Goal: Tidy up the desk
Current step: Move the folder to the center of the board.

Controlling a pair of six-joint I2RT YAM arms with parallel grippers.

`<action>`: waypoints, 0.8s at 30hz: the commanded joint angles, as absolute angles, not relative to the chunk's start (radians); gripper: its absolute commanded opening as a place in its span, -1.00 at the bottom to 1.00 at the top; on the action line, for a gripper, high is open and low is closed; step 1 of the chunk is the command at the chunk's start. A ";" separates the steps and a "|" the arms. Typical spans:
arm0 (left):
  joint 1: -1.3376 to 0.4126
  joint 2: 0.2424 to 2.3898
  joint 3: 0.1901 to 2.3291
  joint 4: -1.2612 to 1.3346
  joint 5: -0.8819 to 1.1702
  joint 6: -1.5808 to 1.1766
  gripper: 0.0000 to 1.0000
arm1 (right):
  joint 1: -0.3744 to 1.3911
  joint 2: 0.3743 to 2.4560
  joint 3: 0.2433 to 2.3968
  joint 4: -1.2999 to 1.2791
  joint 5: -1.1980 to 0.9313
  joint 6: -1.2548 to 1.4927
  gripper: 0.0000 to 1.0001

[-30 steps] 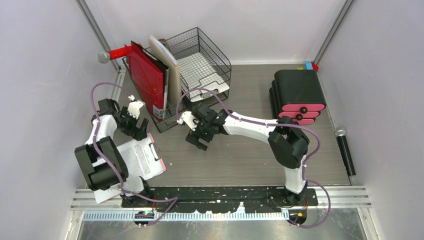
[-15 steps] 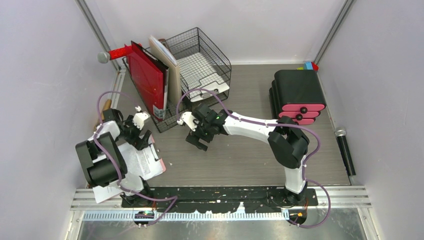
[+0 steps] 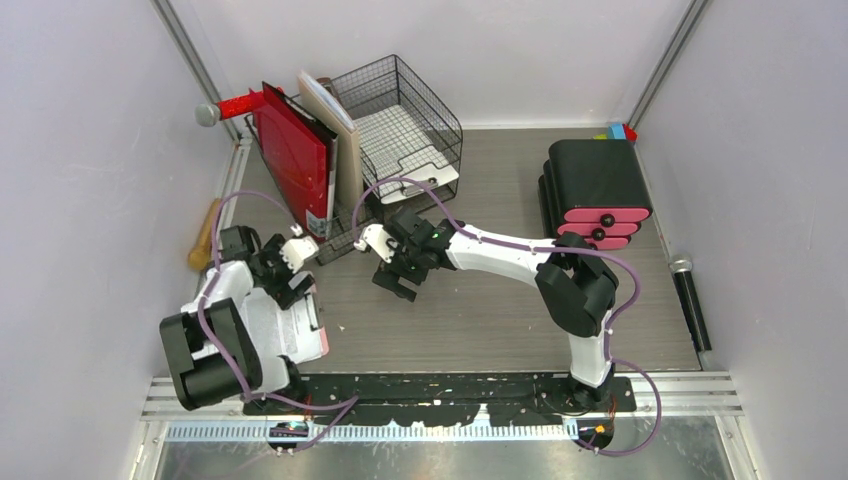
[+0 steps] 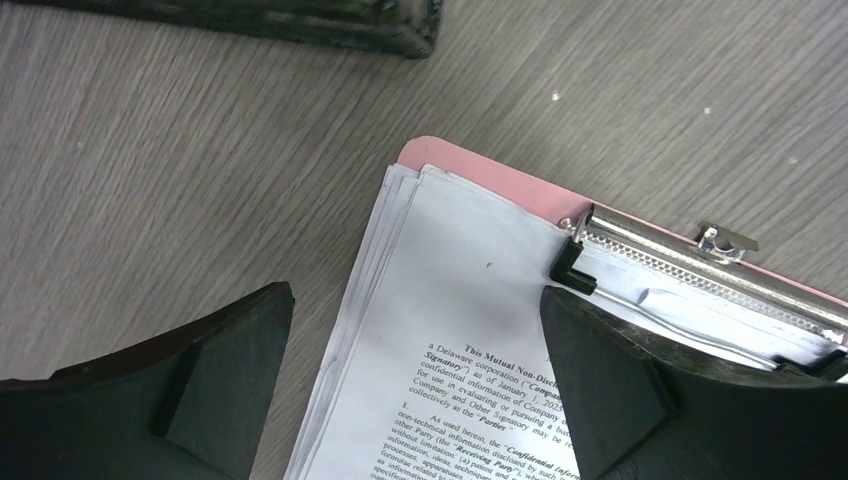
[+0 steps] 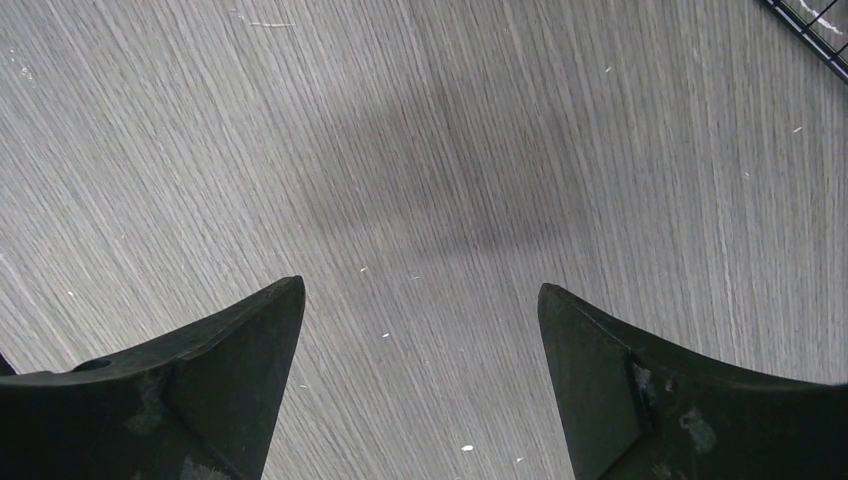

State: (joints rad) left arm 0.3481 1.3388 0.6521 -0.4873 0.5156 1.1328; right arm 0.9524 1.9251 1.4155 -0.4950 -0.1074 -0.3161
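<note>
The desk (image 3: pixel 480 310) is a grey wood-grain tabletop. A pink clipboard (image 3: pixel 300 325) with a stack of printed sheets lies at its near left, partly under my left arm. My left gripper (image 3: pixel 292 285) hovers open over the clipboard's top corner. In the left wrist view the sheets (image 4: pixel 450 300) lie between the fingers of the left gripper (image 4: pixel 415 295), and the metal clip (image 4: pixel 690 270) is just beyond the right finger. My right gripper (image 3: pixel 395 285) hangs open mid-desk. In the right wrist view the right gripper (image 5: pixel 422 288) has only bare tabletop (image 5: pixel 420 150) under it.
A black wire-mesh tray rack (image 3: pixel 400 120) stands at the back, with a red folder (image 3: pixel 295 160) and a beige folder (image 3: pixel 335 140) upright in its left part. A black drawer unit with pink fronts (image 3: pixel 595 190) sits at right. A wooden handle (image 3: pixel 205 235) lies by the left wall.
My left arm has swung nearer and to the right, bringing its gripper over the clipboard's top corner and uncovering the wooden handle by the wall. The right arm has not moved.
</note>
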 commanded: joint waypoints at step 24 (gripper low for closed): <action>-0.203 1.210 0.628 -0.600 0.341 0.913 0.99 | 0.818 1.771 1.320 -0.606 -0.075 -0.405 0.86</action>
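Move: The folder (the pink clipboard with papers) lies flat under the left hand, its middle about 8 cm to the left, 10 cm back and 1 cm down. From that hand, the wire rack's middle is roughly 33 cm ahead and 14 cm right, and the wooden handle some 22 cm left and 14 cm ahead. From the right hand, the folder's middle is about 34 cm left, 11 cm back and 4 cm lower. Rightward and somewhat back, nearly level, the left hand travels about 10 cm with its fingers still open, turning clockwise nearly 20 degrees. One fingertip stays on the papers beside the clip's wire hook and drags the folder by its far clip-side corner. The empty right hand moves about 7 cm right and slightly forward, open, low over bare desk. ##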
